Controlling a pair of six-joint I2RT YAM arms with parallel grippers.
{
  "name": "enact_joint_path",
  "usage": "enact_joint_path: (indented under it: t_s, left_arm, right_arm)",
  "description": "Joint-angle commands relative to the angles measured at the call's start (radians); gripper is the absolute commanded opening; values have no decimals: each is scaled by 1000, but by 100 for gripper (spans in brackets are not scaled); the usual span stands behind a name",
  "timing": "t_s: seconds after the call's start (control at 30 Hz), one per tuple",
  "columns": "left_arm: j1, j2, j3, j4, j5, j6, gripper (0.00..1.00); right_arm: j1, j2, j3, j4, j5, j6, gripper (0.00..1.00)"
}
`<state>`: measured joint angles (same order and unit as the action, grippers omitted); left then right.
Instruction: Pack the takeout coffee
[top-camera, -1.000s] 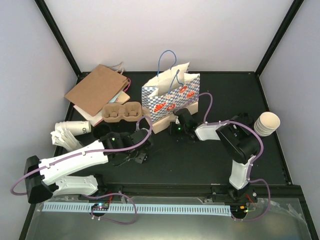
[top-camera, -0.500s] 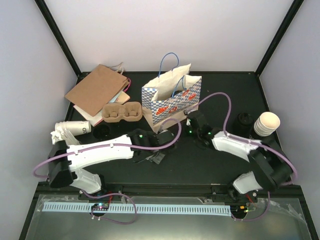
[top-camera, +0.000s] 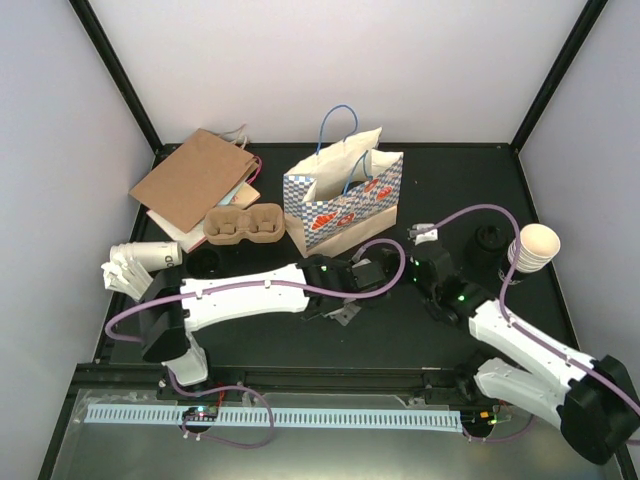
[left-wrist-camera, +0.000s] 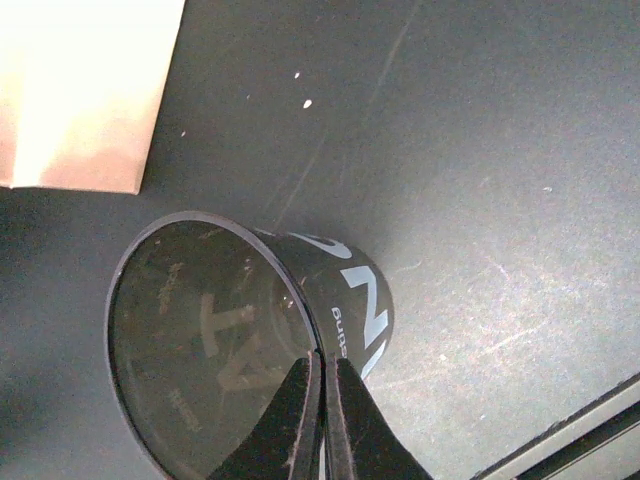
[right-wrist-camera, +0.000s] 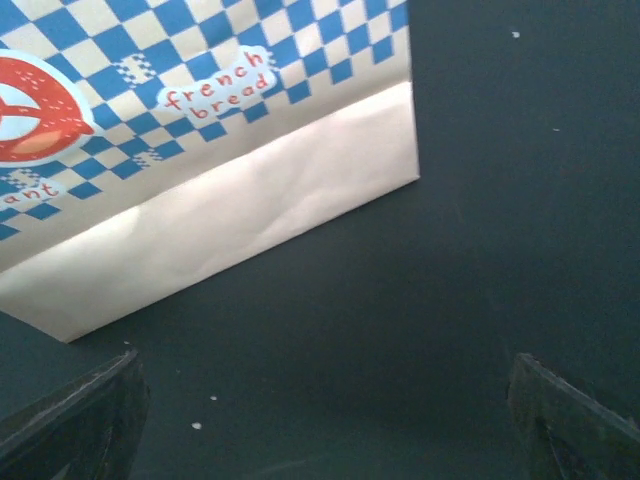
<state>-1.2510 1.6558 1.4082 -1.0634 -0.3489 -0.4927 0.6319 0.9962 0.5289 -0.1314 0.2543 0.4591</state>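
Note:
My left gripper (left-wrist-camera: 325, 365) is shut on the rim of a dark see-through cup (left-wrist-camera: 250, 340) with white lettering, one finger inside and one outside. From above, this gripper (top-camera: 350, 300) is in front of the blue-and-white checked bag (top-camera: 345, 200). Round black lids of takeout coffee show at the right (top-camera: 490, 243) and at the left (top-camera: 205, 262). My right gripper (right-wrist-camera: 320, 420) is open and empty, well above the table and facing the bag's bottom corner (right-wrist-camera: 230, 240). In the top view it (top-camera: 425, 265) sits to the right of the bag.
A stack of cream cups (top-camera: 535, 245) stands at the far right. A cardboard cup carrier (top-camera: 243, 224) and brown paper bags (top-camera: 195, 180) lie at the back left. White cups (top-camera: 135, 265) lie on their sides at the left edge.
My left arm swept right along the front of the bag, carrying the dark cup. My right gripper drew back from the bag's base toward the right and opened.

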Motion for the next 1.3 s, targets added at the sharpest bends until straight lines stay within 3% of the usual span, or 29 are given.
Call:
enact_joint_path:
  t_s: [0.0,0.23,0.43,0.67,0.93,1.17,1.27]
  left_arm:
    - [-1,69,81,-32,-24,32,1]
    - [9,163,153,-72,-34,52,2]
    - [9,219,190,-153,-171,-29,7]
    - [9,224,171,-108,-151,-36,8]
    - [9,159,183,-110,-89,-22,39]
    - [9,91,208,-131,-45,-20,60]
    - [11,56,207,-141,-48,-23,63]
  right_arm:
    - [-5,-96,-44,-50,101,17,100]
    - [-6,-195,-63,-110,124,36,100]
    - [-6,-267,-97,-114,136,45,100]
    - [-5,-299,-118,-108,128,49,100]
    - [-5,-298,-125,-94,116,43,100]
    - [-5,-306,-131,-89,116,43,100]
    - [-5,-310,-134,-85,111,42,100]
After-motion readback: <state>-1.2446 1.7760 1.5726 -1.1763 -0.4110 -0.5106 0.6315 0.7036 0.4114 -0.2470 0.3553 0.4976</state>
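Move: The dark see-through cup is already pinched by its rim in the left fingers. The table spot where it is to stand lies about 3 cm ahead of the left hand and some 14 cm below. The checkered paper bag stands roughly 20 cm ahead of that hand, level with it sideways, and the brown cup tray about 22 cm ahead and 20 cm left. From the right hand, that standing spot is some 9 cm back, 13 cm left and 14 cm below. The tilted cup is lowered about 3 cm to the table by the left hand, which eases 2 to 3 cm forward and rolls some 10 degrees, its left side rising. The left fingers then open past half, let go of the rim and lift about 3.5 cm clear. Meanwhile the empty right hand, still wide open, backs off about 5 cm rightward and back, away from the bag, and stops. ##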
